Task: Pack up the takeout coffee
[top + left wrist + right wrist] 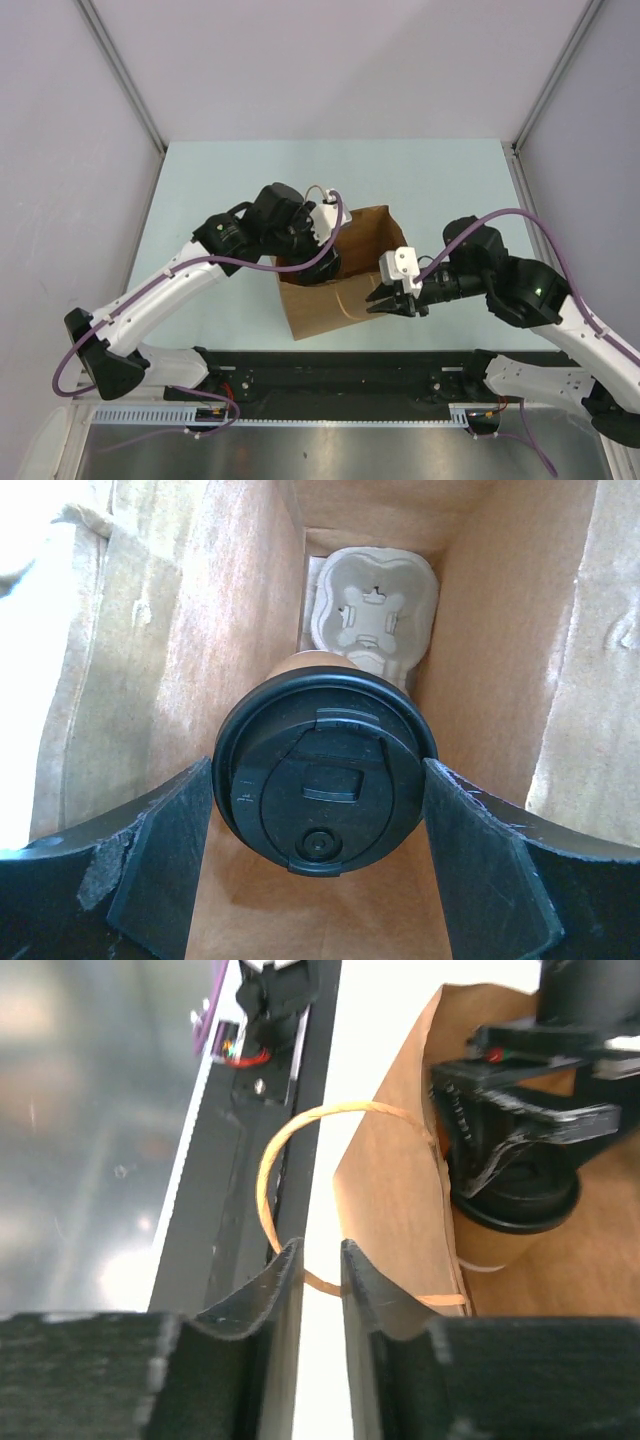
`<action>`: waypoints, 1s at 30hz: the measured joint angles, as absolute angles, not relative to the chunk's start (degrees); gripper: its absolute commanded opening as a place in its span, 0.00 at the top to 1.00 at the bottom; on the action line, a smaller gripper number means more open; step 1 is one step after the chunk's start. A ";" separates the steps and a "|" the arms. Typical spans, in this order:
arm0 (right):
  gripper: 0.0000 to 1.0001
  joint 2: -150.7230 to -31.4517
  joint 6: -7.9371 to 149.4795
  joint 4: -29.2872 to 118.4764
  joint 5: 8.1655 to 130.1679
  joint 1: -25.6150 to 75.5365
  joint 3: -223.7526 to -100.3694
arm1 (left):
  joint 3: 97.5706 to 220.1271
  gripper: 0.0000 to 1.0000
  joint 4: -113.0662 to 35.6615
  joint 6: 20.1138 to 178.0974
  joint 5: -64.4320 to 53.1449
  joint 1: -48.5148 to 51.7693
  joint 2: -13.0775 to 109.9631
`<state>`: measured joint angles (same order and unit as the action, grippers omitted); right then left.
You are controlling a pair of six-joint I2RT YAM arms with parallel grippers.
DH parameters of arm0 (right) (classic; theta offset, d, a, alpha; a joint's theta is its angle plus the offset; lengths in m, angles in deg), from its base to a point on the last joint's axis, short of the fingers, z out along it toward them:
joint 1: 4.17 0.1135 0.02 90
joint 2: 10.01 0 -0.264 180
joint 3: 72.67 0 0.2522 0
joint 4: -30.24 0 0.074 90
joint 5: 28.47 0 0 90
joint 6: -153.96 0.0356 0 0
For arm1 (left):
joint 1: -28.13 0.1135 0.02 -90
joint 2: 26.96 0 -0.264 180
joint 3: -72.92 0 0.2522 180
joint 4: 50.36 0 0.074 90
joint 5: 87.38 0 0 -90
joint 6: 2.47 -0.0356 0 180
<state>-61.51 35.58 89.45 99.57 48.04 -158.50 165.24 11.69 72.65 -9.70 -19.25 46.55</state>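
Note:
The takeout coffee (325, 770), a tan paper cup with a round black lid, hangs inside the brown paper bag (340, 300). My left gripper (318, 820) is shut on it, one finger against each side of the lid. It hangs above a pulp cup carrier (375, 610) lying at the bag's bottom. In the right wrist view the cup (505, 1210) shows under the left gripper's fingers (520, 1120), just inside the bag's mouth. My right gripper (320, 1255) sits at the bag's near edge, its jaws narrowly apart with the bag's thin handle loop (270, 1160) passing beyond their tips.
The bag stands open at mid-table between the two arms. The black rail (340, 375) at the table's near edge runs on the near side of the right gripper. Grey walls enclose the pale tabletop (420, 180) on three sides.

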 measured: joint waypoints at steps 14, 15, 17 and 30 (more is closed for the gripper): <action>0.24 -59.68 35.18 80.01 81.40 40.43 -158.24 | 161.40 0.94 12.68 68.81 -9.76 -21.46 47.30; 0.21 -59.63 34.96 79.13 82.10 37.90 -158.46 | 161.22 0.94 12.85 68.35 -9.72 -21.48 47.30; 0.18 -59.83 34.85 77.87 83.20 33.77 -158.74 | 161.20 0.94 12.77 67.65 -9.61 -21.52 47.27; 0.14 -73.16 29.96 71.11 101.75 21.35 -159.77 | 160.63 0.93 12.35 63.69 -8.08 -23.34 47.03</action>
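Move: The bag's right rim is about 16 cm ahead of the right hand, 4 cm right and 2 cm below; the near handle is roughly 4 cm left, level fore and aft, 3 cm lower. The left hand still holds the lidded cup inside the bag, whose floor middle is around 2 cm ahead, 5 cm right and 17 cm below. From that hand the cup holder is some 4 cm ahead, 9 cm right, 15 cm down. Right hand sweeps about 18 cm forward to the bag's right rim, opening wide; left lowers the cup. ##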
